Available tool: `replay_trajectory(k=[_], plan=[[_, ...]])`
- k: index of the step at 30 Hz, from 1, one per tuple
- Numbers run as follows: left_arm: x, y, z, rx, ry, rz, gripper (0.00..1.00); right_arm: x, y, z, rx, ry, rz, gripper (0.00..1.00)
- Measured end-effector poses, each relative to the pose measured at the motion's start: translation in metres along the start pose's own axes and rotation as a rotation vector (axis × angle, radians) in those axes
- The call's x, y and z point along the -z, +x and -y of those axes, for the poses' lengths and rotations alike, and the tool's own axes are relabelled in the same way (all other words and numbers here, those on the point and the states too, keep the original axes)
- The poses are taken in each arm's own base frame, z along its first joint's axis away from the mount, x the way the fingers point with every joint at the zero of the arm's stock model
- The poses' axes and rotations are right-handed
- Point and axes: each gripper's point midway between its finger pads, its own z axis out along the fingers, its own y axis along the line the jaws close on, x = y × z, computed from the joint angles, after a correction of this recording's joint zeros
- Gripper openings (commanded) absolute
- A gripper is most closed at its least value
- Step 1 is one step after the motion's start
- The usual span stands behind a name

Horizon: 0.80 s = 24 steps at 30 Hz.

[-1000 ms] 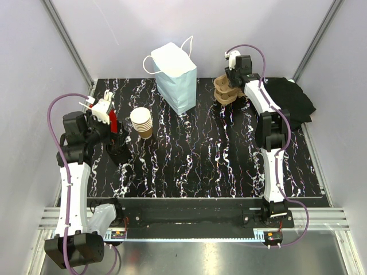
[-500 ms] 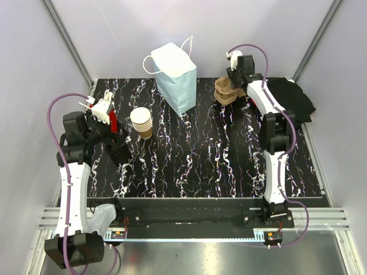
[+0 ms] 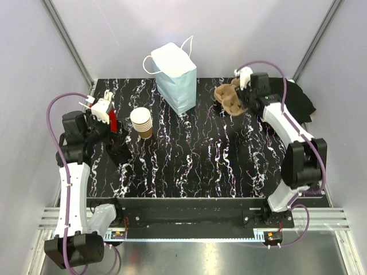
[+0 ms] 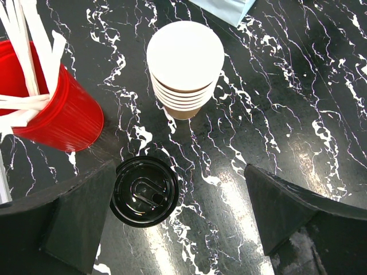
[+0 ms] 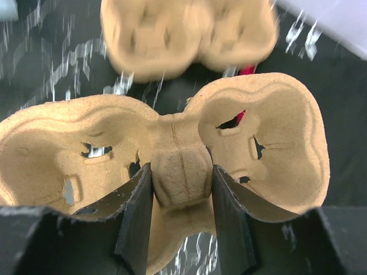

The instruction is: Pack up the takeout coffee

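Note:
No single takeout coffee shows on its own; only a stack of nested tan cups stands left of centre. A round black container stands on the table near that stack. My left gripper hovers open above the table, the container beside its left finger, nothing held. My right gripper is shut on the centre post of a brown pulp cup carrier, held above the table at the back right. A second carrier shows blurred beyond it.
A pale blue paper bag stands upright at the back centre. A red cup of white stirrers sits left of the cup stack. A black cloth lies at the back right edge.
My right arm has swung out to the right and nearer, carrying one carrier away from the others. The left arm has not moved.

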Motion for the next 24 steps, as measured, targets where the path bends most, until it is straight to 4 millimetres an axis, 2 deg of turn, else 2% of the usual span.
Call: replay_trajectory(k=[4,7,12,17,21,24], plan=[[0.006,-0.018,0.004,-0.040,-0.002,0.026,0.99,0.021,0.042,-0.013,0.046,-0.024,-0.061,0.46],[0.010,-0.044,0.014,-0.114,0.016,0.063,0.99,0.039,0.072,-0.021,0.082,-0.040,-0.100,0.46],[0.008,-0.083,0.037,-0.214,0.061,0.110,0.99,0.063,0.106,-0.030,0.128,-0.057,-0.127,0.47],[-0.018,-0.110,0.068,-0.289,0.123,0.101,0.99,0.075,0.142,-0.040,0.163,-0.087,-0.181,0.49],[-0.048,-0.116,0.094,-0.340,0.158,0.055,0.99,0.080,0.165,-0.048,0.187,-0.121,-0.224,0.50],[-0.077,-0.133,0.107,-0.368,0.160,0.047,0.99,0.080,0.176,-0.053,0.197,-0.142,-0.244,0.50]])
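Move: The clear table spot for the held carrier is about 17 cm back, 3 cm right and 12 cm below the right hand; the remaining carriers lie about 9 cm ahead, 3 cm left, the black bag about 18 cm right, 2 cm ahead. From the left hand, the blue bag stands about 22 cm ahead, 22 cm right; the cup stack about 9 cm ahead, 9 cm right. The separated cup carrier, still pinched at its middle, is drawn back some 17 cm and lowered about 10 cm by the right hand, slightly rightward, tipping nose-down, with the grip only just easing. The wide-open left hand rises about 9 cm and swings some 15 cm right, then forward past the cup stack towards the blue bag. ##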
